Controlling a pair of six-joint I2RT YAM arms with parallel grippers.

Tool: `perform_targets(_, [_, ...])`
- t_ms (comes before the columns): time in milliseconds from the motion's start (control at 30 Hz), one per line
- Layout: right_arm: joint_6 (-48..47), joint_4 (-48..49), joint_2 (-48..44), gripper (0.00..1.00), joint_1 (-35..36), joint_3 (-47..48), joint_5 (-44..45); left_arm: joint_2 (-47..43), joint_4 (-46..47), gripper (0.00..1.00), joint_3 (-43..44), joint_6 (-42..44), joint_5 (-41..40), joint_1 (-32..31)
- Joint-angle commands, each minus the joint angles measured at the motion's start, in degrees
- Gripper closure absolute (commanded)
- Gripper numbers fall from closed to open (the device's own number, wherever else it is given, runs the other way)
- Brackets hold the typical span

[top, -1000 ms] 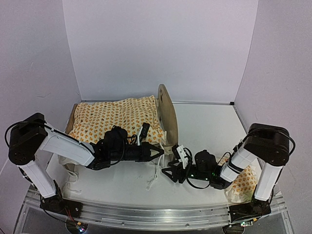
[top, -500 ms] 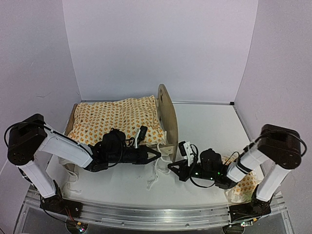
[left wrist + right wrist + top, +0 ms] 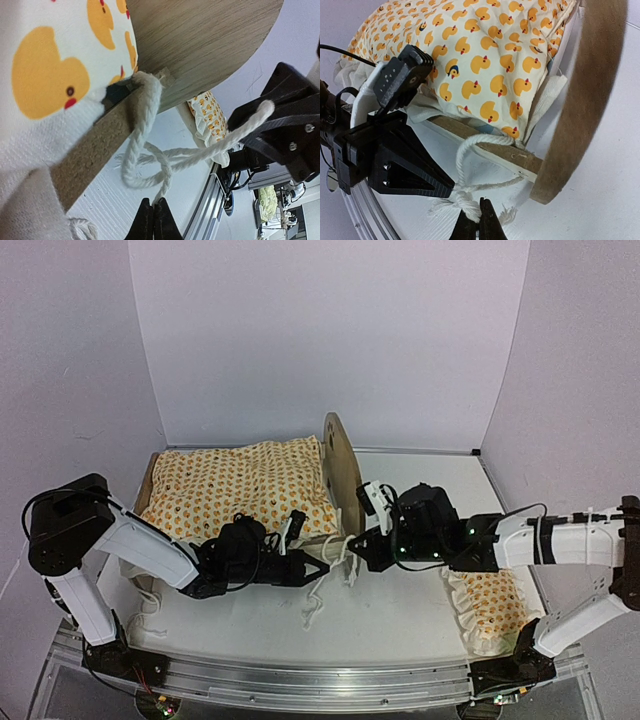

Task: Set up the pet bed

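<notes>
The pet bed (image 3: 341, 472) stands at the table's left, a light-wood frame with a round end board (image 3: 585, 100), and a duck-print quilt (image 3: 240, 485) lies over it. A white cord (image 3: 145, 125) loops round the near side rail (image 3: 492, 147) by the end board. My left gripper (image 3: 324, 567) is shut on one strand of the cord (image 3: 153, 206). My right gripper (image 3: 352, 551) faces it, tip to tip, shut on the cord's knotted part (image 3: 479, 209). Loose cord (image 3: 318, 605) trails on the table below them.
A small ruffled pillow (image 3: 492, 602) in the same duck print lies at the front right, under the right arm. More cord (image 3: 148, 608) lies by the bed's near left corner. White walls close in the table on three sides.
My right arm has reached from the front right up to the bed's near corner, and its gripper has gone from open to shut on the cord. The left gripper has moved slightly lower.
</notes>
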Motion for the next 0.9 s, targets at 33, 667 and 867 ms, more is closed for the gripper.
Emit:
perform_targets(33, [-7.24, -13.84, 1.80, 1.00, -0.12, 12.62, 1.26, -0.23, 2.27, 1.00, 1.61, 0.48, -1.68, -0.21])
perform_targets(667, [-10.72, -18.08, 3.83, 1.00, -0.03, 13.42, 0.69, -2.16, 0.34, 0.49, 3.28, -0.72, -4.33, -0.13])
perform_targets(867, [-6.17, -12.14, 1.66, 1.00, -0.04, 7.79, 0.72, -3.51, -1.06, 0.46, 2.58, -0.16, -11.08, -0.35])
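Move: Just ahead of both hands, the rope's turn around the bed's front rail is the thing being worked on: about 3 cm forward, 3 cm left and 3 cm below the rope-holding right hand. From the left hand, closed on another strand, that turn lies some 6 cm forward and 4 cm right, about level. The wooden end board's middle is roughly 14 cm forward of the right hand and 1 cm left; the duck cover's middle is about 18 cm forward and 21 cm left of the left hand. Keeping its fingers shut on the rope, the right hand rises some 4 cm, with a small swing forward and left, then sinks back almost to where it began, its fingertips tilting about 15 degrees more steeply down. Beside the rail the left hand all but stays put and opens to about half, letting go of its strand. ##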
